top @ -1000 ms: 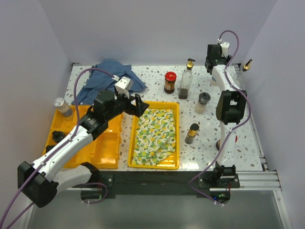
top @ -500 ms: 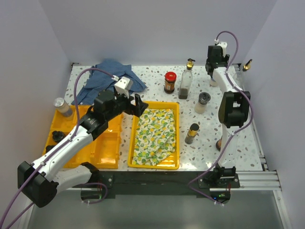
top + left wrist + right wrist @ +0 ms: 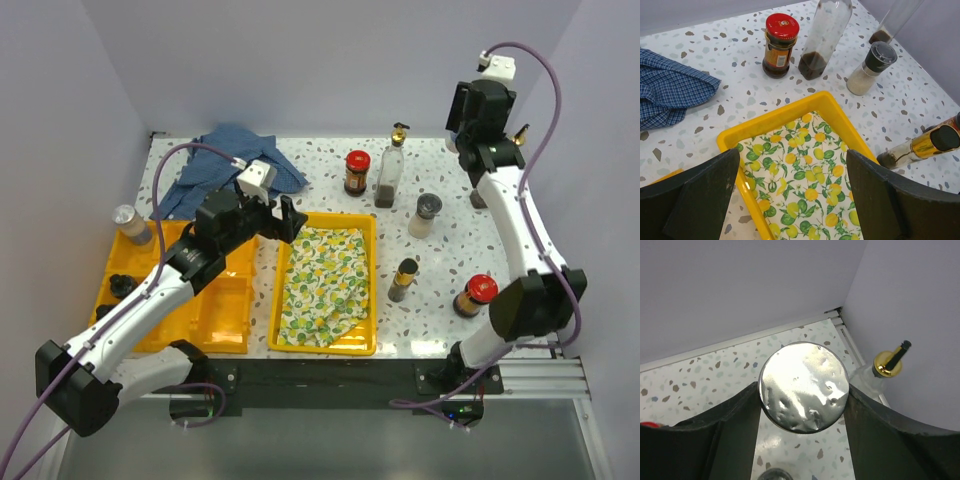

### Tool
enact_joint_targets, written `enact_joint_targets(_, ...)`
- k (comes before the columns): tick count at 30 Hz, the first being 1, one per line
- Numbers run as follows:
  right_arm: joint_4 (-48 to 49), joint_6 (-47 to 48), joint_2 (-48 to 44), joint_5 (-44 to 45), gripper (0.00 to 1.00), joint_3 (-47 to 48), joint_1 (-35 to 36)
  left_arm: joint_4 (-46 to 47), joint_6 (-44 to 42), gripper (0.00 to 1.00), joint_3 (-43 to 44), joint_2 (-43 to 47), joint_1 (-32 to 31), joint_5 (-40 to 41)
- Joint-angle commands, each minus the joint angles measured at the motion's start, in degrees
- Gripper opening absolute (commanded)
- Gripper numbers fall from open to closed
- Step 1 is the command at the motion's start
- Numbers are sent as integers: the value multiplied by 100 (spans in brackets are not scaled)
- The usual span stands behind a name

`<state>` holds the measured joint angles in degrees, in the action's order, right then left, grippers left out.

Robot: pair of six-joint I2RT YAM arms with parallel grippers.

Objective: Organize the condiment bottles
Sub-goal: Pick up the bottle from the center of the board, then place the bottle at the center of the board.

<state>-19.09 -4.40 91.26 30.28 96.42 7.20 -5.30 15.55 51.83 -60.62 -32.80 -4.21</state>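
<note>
My right gripper (image 3: 803, 396) is shut on a silver-lidded jar (image 3: 803, 382), held up in the air over the table's far right corner; in the top view the gripper (image 3: 466, 128) hides the jar. A clear bottle with a gold pourer (image 3: 887, 366) stands below it by the right wall. My left gripper (image 3: 289, 220) is open and holds nothing above the far left corner of the lemon-cloth tray (image 3: 790, 115). On the table stand a red-lidded jar (image 3: 357, 172), a tall dark-sauce bottle (image 3: 389, 172), a grey-capped shaker (image 3: 425, 215), a gold-capped bottle (image 3: 404, 279) and a second red-lidded jar (image 3: 474, 296).
A compartment tray (image 3: 225, 310) at the left holds a silver-topped shaker (image 3: 130, 224) and a black-capped item (image 3: 120, 285). A blue plaid cloth (image 3: 230, 165) lies crumpled at the far left. Walls close in the back and both sides.
The right arm has risen and swung out to the right with the silver-lidded jar in its grip, uncovering the red-lidded jar at the front right. The left arm has barely moved.
</note>
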Motion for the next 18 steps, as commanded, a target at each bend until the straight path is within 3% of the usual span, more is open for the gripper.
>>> enact_joint_targets(1, -340, -236, -986, -303, 28, -703, 114, 152, -105, 93, 11, 182, -16, 166)
enact_joint_targets(8, -1086, -377, -2585, -1128, 25, -1442, 246, 161, -131, 93, -7, 314, -16, 254)
enact_joint_targets(18, -1106, -570, -2904, -1930, 21, -1407, 1177, 117, -149, 93, -7, 463, -16, 403)
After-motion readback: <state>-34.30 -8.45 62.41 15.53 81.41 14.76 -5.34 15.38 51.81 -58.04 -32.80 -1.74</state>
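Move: The right hand already holds the silver-capped bottle; the clear board beyond the yellow tray, its likely place, lies about 45 cm left, 2 ahead and 30 below. The pepper grinder is 6 cm left and 5 back of the hand, the tall glass bottle 17 left and 4 ahead, the red-lidded jar 26 left and 8 ahead, all some 20 below. From the left hand, that clear spot lies 20 cm ahead, 3 left and 20 down. The right hand draws the gripped bottle about 15 cm back, bending leftward, turning some 20 degrees counter-clockwise. ##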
